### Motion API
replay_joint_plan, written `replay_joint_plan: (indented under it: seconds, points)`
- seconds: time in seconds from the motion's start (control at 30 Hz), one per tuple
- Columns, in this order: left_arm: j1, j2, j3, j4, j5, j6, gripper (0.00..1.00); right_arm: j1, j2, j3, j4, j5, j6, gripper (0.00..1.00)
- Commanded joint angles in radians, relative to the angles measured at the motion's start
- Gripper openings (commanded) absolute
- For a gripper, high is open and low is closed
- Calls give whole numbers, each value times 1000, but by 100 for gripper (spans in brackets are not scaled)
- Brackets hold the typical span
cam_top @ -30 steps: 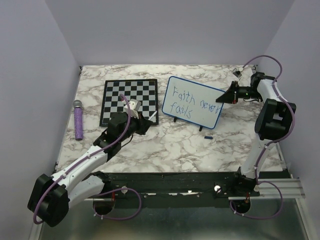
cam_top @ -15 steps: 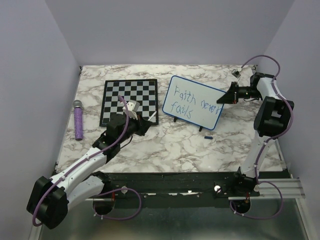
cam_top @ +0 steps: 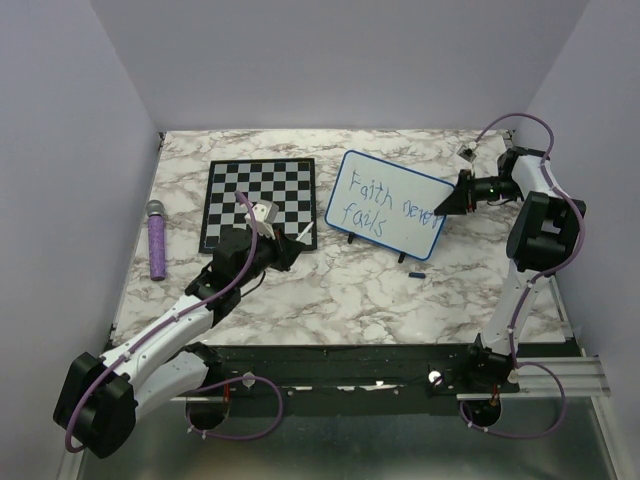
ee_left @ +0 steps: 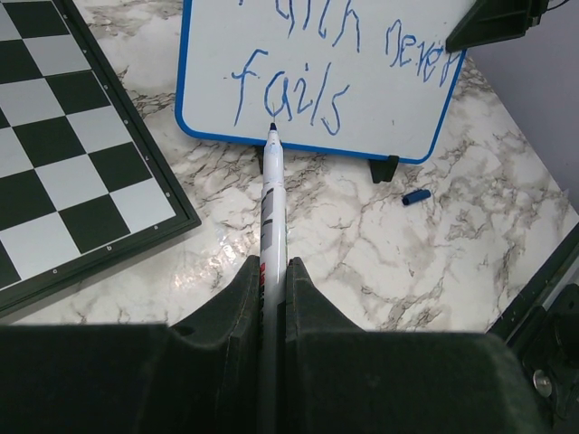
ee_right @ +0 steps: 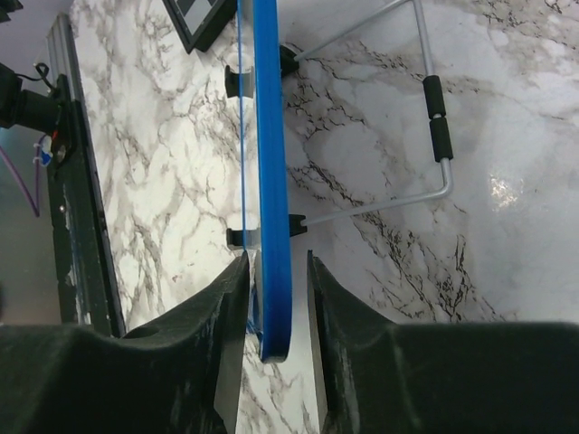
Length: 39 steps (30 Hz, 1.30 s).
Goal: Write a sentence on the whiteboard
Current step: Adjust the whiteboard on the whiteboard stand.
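Note:
The whiteboard (cam_top: pixel 392 225), blue-framed, stands propped on the marble table right of centre. The sentence (cam_top: pixel 375 200) in blue reads "Faith never fails" over two lines. My left gripper (cam_top: pixel 292 245) is shut on a white marker (ee_left: pixel 273 194); its bare tip points at the whiteboard (ee_left: pixel 217 45) just below "fails" (ee_left: pixel 289 95), short of the frame. My right gripper (cam_top: pixel 443 205) straddles the board's right edge. In the right wrist view its jaws (ee_right: pixel 276 258) stand apart around the blue frame (ee_right: pixel 269 136), with a gap showing on the back side.
A black-and-white chessboard (cam_top: pixel 258 200) lies left of the board, close to my left gripper. A purple microphone (cam_top: pixel 157 240) lies at the far left. The marker's blue cap (cam_top: pixel 417 273) rests in front of the board. The wire stand (ee_right: pixel 434 117) props the board from behind.
My right gripper's jaws have spread apart on the whiteboard's right edge, and that wrist has shifted slightly. The left arm held still with the marker.

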Motion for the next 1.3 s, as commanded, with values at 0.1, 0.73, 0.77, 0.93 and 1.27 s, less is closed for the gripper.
replay_joint_plan:
  seconds: [0.1,0.73,0.77,0.93,1.27]
  points:
    - [4,-12,-13,31,11,-8,0,-1,5,17,-29,19,-30,52]
    - [6,-45,8,-4,25,-5,0,-41,-137,-18,20,60,2,90]
    - [6,-48,8,-6,26,-5,0,-44,-144,-24,23,63,2,91]
    - [6,-55,19,-18,39,-2,0,-50,-194,-50,26,94,-7,93]
    - [6,-74,50,-54,77,1,0,-121,-375,-223,133,289,14,95]
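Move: The right hand is at the whiteboard's right edge, with the blue rim between its fingers; the board's middle lies about 12 cm to its left, level with it fore and aft and some 3 cm lower. The stand's right foot is roughly 12 cm back and 9 cm left, the blue marker cap about 15 cm back and 6 cm left, both some 11 cm below. From the left hand, which holds the marker, the whiteboard's middle is roughly 10 cm ahead, 21 cm right and 6 cm below. Staying almost in place at first, the right hand spreads its fingers to either side of the whiteboard's right edge, then rises about 3.5 cm and, still opening to nearly full width, draws off to the right and back, some 5 cm clear of the board, its fingertips dipping about 15 degrees. ##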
